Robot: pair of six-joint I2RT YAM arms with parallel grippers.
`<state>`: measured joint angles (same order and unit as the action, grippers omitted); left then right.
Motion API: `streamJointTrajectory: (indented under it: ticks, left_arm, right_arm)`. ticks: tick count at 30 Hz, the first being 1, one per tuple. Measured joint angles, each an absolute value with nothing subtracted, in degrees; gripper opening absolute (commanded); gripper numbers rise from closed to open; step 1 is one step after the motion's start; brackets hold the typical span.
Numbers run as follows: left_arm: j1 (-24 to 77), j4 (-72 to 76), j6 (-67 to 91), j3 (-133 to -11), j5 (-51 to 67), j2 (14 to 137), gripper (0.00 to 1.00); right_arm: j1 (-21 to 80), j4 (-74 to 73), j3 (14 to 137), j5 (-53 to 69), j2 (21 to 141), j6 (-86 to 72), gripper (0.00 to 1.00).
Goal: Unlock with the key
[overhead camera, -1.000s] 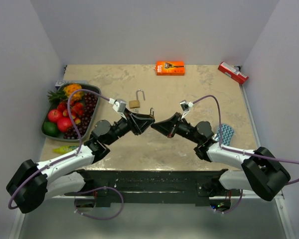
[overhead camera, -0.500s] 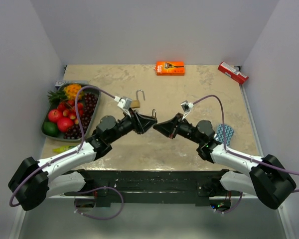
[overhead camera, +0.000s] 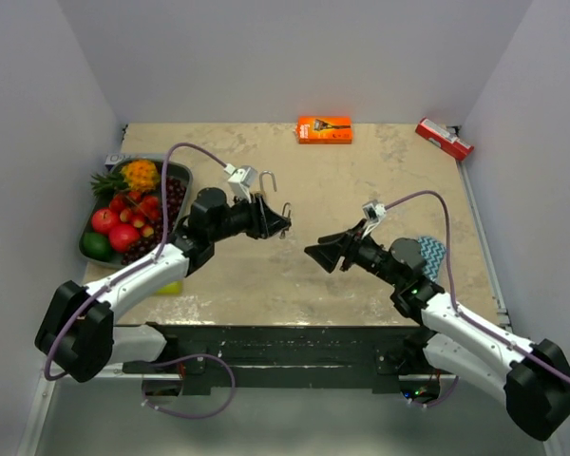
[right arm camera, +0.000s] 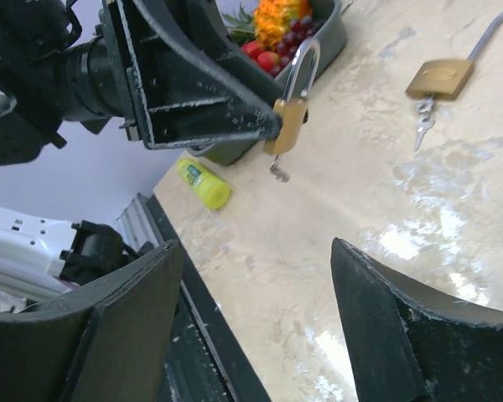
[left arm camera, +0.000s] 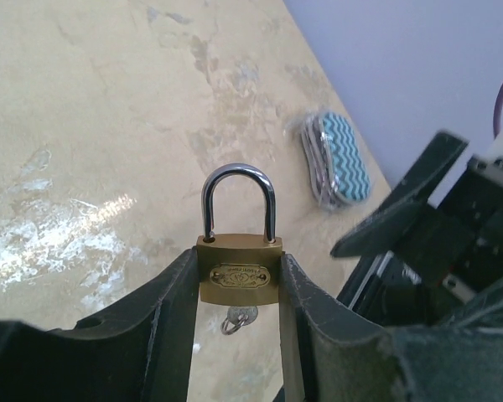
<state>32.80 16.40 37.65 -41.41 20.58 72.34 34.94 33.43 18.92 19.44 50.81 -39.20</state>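
Observation:
A small brass padlock (left arm camera: 239, 280) is clamped by its sides in my left gripper (left arm camera: 237, 256), its steel shackle (left arm camera: 239, 188) pointing up. A key (left arm camera: 237, 318) with a small ring sticks out of its underside. From above, the left gripper (overhead camera: 281, 225) holds this padlock (overhead camera: 286, 210) over the table's middle. My right gripper (overhead camera: 323, 255) hangs a short way to the right of it, apart from it. In the right wrist view the right gripper (right arm camera: 256, 247) stands wide open and empty, facing the held padlock (right arm camera: 289, 121) and its key (right arm camera: 278, 172).
A second padlock (right arm camera: 440, 77) with a raised shackle and its keys (right arm camera: 421, 117) lies behind the left gripper. A grey fruit tray (overhead camera: 178, 169) stands at the left, a yellow-green bottle (overhead camera: 171, 285) near it. An orange box (overhead camera: 324, 129), a red box (overhead camera: 444, 139) and a zigzag pouch (overhead camera: 431, 253) are also here.
My right gripper has opened and drawn back to the right, away from the padlock. The left gripper has carried the padlock, key still in it, farther back and left.

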Motion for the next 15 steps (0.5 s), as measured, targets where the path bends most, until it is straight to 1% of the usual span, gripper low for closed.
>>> streamJointTrajectory:
  ticks: [3, 7, 11, 15]
  left_arm:
    - [30.8, 11.8, 32.5, -44.2, 28.5, 72.4, 0.0]
    - [27.8, 8.4, 26.5, -45.1, 39.7, 72.2, 0.0]
    - [27.0, 13.6, 26.1, -40.9, 52.0, 70.5, 0.0]
    - [27.0, 19.9, 28.5, -36.6, 62.7, 69.7, 0.0]
  right_arm:
    - [34.2, 28.7, 21.7, 19.2, 48.9, -36.2, 0.77]
    - [33.8, 22.8, 29.5, 20.1, 49.8, -30.8, 0.75]
    - [33.7, 18.1, 37.6, 23.6, 53.1, -24.5, 0.74]
    - [33.9, 17.4, 39.8, 29.4, 56.1, -22.3, 0.74]
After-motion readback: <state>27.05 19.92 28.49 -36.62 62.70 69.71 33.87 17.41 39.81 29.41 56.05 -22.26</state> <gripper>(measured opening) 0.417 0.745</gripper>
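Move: The small padlock is already pinched at the left fingertips, its key sticking out some 3 cm below and a centimetre back of that hand point. From the empty right gripper the small padlock lies about 10 cm ahead, 7 cm left and 2 cm below, the key roughly 9 cm ahead, 7 cm left and 5 cm below. The open padlock lies on the table, some 19 cm ahead, 8 cm left and 18 cm below the left hand. Swing the left gripper back towards its base by about 10 cm at nearly the same height, turning it clockwise by some 35 degrees and keeping the pinch on the small padlock. Meanwhile raise the right gripper about 7 cm with its fingers kept open, easing slightly forward, then left, and tipping the fingertips upward, so it comes above and to the right of the padlock without gripping the key. ##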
